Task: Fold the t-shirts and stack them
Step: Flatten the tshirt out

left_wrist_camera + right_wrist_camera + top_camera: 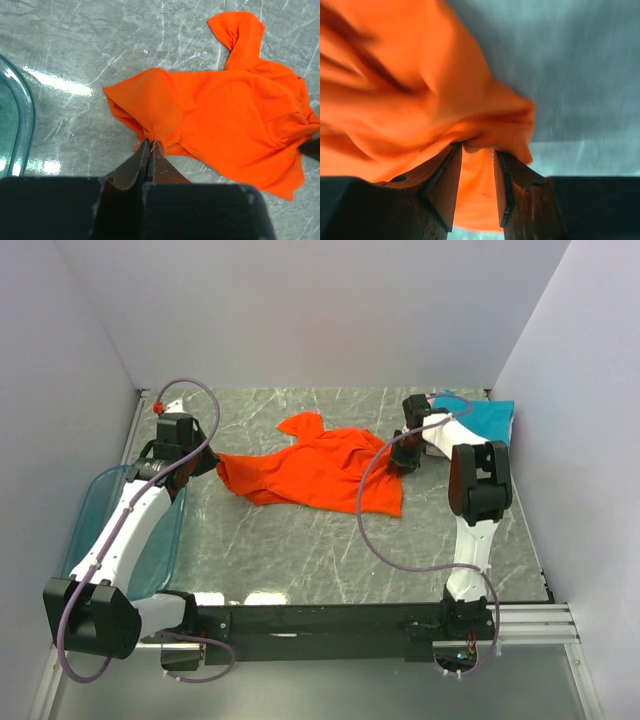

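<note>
A bright orange-red t-shirt (320, 468) lies crumpled across the middle of the marble table. My left gripper (213, 462) is at its left edge. In the left wrist view that gripper (151, 142) is shut on a pinch of the orange cloth (240, 115), and a loose thread shows at the tips. My right gripper (403, 458) is at the shirt's right edge. In the right wrist view its jaws (479, 147) stand apart, with orange cloth (395, 75) bunched over the tips and hanging in the gap. A folded teal t-shirt (485, 420) lies at the back right, partly hidden by the right arm.
A translucent blue-green bin (120, 530) stands at the left edge under the left arm, and its rim (22, 125) shows in the left wrist view. White walls close the table on three sides. A sliver of pink (438, 398) shows beside the teal fold.
</note>
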`<state>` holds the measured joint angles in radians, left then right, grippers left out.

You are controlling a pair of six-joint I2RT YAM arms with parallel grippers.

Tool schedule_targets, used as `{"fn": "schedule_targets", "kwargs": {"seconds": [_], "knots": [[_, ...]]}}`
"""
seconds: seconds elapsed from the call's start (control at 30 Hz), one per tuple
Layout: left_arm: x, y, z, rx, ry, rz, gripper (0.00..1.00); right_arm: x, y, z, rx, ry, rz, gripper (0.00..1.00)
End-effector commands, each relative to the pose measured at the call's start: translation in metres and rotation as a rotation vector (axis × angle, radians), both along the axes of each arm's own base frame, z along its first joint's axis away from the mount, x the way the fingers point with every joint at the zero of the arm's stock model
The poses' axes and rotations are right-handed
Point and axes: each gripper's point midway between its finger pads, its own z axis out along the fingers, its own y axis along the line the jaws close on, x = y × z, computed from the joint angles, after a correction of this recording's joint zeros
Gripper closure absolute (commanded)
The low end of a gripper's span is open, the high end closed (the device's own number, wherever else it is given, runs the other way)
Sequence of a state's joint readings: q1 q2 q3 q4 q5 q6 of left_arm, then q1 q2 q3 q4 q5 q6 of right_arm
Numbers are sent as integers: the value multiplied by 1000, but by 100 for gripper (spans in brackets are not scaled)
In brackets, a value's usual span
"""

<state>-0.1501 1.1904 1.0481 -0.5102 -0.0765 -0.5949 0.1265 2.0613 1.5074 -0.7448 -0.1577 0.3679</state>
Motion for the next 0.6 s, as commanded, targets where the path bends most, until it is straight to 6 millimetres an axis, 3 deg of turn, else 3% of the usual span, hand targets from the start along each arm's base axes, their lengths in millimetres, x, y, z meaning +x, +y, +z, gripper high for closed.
{"fn": "schedule_targets", "kwargs": {"seconds": [0.0, 0.03, 0.13, 0.27, 0.4, 0.43, 0.5, 0.53, 0.57], "knots": [[10, 3, 12, 15, -52, 0, 100, 33, 0, 13, -32, -54, -14, 61], [10, 3, 12, 15, -51, 0, 100, 47, 3, 25, -19, -90, -10, 61], [10, 3, 11, 16, -48, 0, 100, 57, 12, 47, 27, -138, 12, 60], [10, 3, 11, 16, -51, 1, 100, 50, 14, 90, 56, -232, 30, 59], [9, 2, 7, 13, -41, 0, 100, 18, 10, 104, 56, -245, 41, 59], [10, 2, 7, 11, -41, 0, 100, 2, 8, 93, 55, -207, 41, 59], [11, 1, 6, 6, -39, 0, 100, -14, 8, 95, 63, -205, 43, 60], [11, 0, 5, 5, -35, -3, 100, -29, 6, 82, 60, -162, 40, 60], [12, 0, 6, 2, -37, -3, 100, -36, 7, 82, 71, -162, 43, 60]]}}
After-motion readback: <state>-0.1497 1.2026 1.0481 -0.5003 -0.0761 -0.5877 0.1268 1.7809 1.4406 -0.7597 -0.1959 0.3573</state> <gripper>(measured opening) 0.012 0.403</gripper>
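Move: The t-shirt's bunched right edge lies right at the right hand's fingertips, about 1 cm to the left and 2 cm below. The shirt's near right corner is some 12 cm back and 1 cm to the left, and the folded stack stands about 12 cm ahead and 15 cm to the right. From the left hand that bunched edge lies roughly 40 cm to the right, level fore and aft, and 18 cm below. The shirt's bunched right edge, already against the half-open right fingers, is swept on forward as the hand goes about 5 cm farther out, beginning to rise. The right hand then draws back some 6 cm while climbing to about 9 cm above its start, clear of the cloth, fingertips tilting some 10 degrees forward. The left hand stays put, still pinching the shirt's raised left end. ##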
